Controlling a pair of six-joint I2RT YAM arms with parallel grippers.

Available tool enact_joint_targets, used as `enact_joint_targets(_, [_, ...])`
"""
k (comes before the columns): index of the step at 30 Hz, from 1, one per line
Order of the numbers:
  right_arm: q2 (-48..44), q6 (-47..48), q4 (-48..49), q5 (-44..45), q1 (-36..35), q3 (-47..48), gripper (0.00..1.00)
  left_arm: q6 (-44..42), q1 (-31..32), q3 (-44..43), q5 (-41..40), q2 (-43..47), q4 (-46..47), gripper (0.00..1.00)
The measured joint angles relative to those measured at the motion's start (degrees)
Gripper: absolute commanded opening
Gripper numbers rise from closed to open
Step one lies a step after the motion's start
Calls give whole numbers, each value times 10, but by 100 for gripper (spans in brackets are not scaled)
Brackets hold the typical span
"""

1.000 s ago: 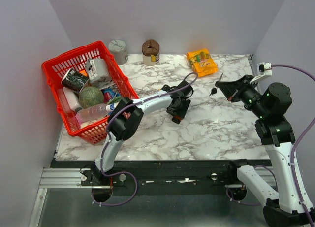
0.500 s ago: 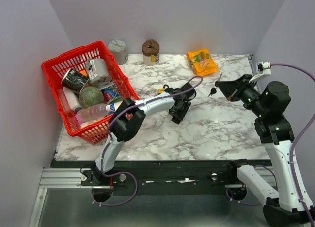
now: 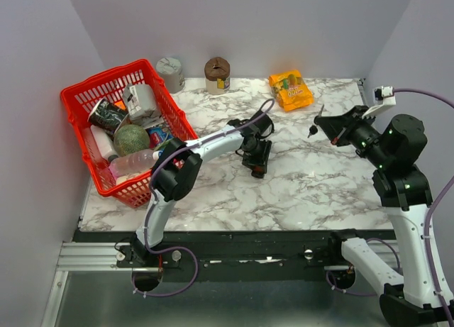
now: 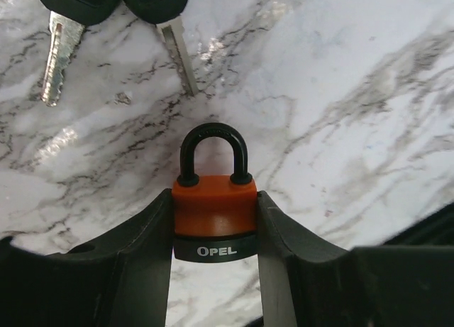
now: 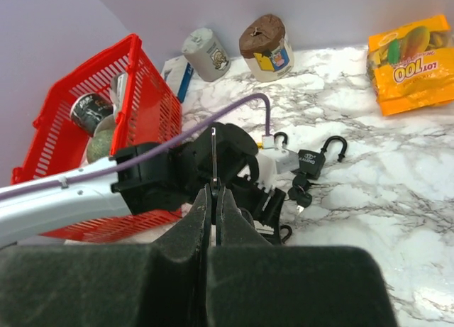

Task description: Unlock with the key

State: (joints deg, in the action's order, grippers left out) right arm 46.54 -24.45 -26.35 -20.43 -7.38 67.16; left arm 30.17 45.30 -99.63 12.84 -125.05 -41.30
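An orange padlock (image 4: 215,205) with a black shackle and a black "OPEL" base lies on the marble. My left gripper (image 4: 215,220) is shut on it, one finger pressed against each side of the body. In the top view the left gripper (image 3: 257,159) sits mid-table and partly hides the padlock. My right gripper (image 5: 213,190) is shut on a key (image 5: 213,153), whose blade sticks out past the fingertips. It hangs above the table to the right of the left gripper, and the top view shows the key (image 3: 313,129) ahead of the right gripper (image 3: 332,130).
Two spare black-headed keys (image 4: 60,36) lie just beyond the padlock. A black padlock (image 5: 312,159) with an open shackle and a silver padlock (image 5: 281,154) lie nearby. A red basket (image 3: 78,93) stands at the left, an orange snack pack (image 3: 291,89) and two cans (image 3: 218,74) at the back.
The left arm's wrist has swung a little left and back while its gripper stayed on the spot. The right gripper with the key has drifted slightly right.
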Motion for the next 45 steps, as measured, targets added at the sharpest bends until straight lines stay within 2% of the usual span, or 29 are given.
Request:
enact_joint_targets(6, [18,25,-42,-31,0,18,1,110,-16,-6,73,68,38,0])
enact_joint_targets(12, [55,51,-109,-100,0,38,1,240,-26,-8,112,186,153,0])
enact_joint_targets(17, [59,66,-156,-153,-2,33,1,339,-26,74,115,289,270,0])
enact_joint_targets(19, [58,65,-165,-166,-9,25,1,366,-25,107,114,309,290,0])
enact_joint_targets(24, [72,58,-172,-168,-57,9,1,398,-25,149,102,312,291,0])
enact_joint_targets(30, [111,52,-179,-163,-110,9,1,408,-25,154,76,312,287,0])
enact_joint_targets(45, [134,35,-202,-127,-114,16,1,407,-21,155,55,317,284,0])
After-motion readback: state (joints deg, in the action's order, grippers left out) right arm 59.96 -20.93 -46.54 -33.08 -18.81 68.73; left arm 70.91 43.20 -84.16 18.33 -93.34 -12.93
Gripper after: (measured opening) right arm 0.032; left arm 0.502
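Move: The left gripper already grips the orange padlock low over the table. The key it must meet, held in the right gripper, lies about 34 cm above, 13 cm to the right and 3 cm back. The loose keys lie some 8 cm ahead and 1 cm to the right, 4 cm below; the black padlock lies about 14 cm ahead and 1 cm right. From the right gripper the orange padlock is 3 cm ahead, 13 cm left and 34 cm below. Lift the left gripper quickly about 29 cm with the orange padlock still pinched, swinging its down-pointing fingers some 45 degrees out to the right and turning counter-clockwise, then ease down about 4 cm and hold. Meanwhile bring the right gripper down some 11 cm, left and a little back towards the padlock, dipping its fingers and swinging them left, keeping its hold on the key. ##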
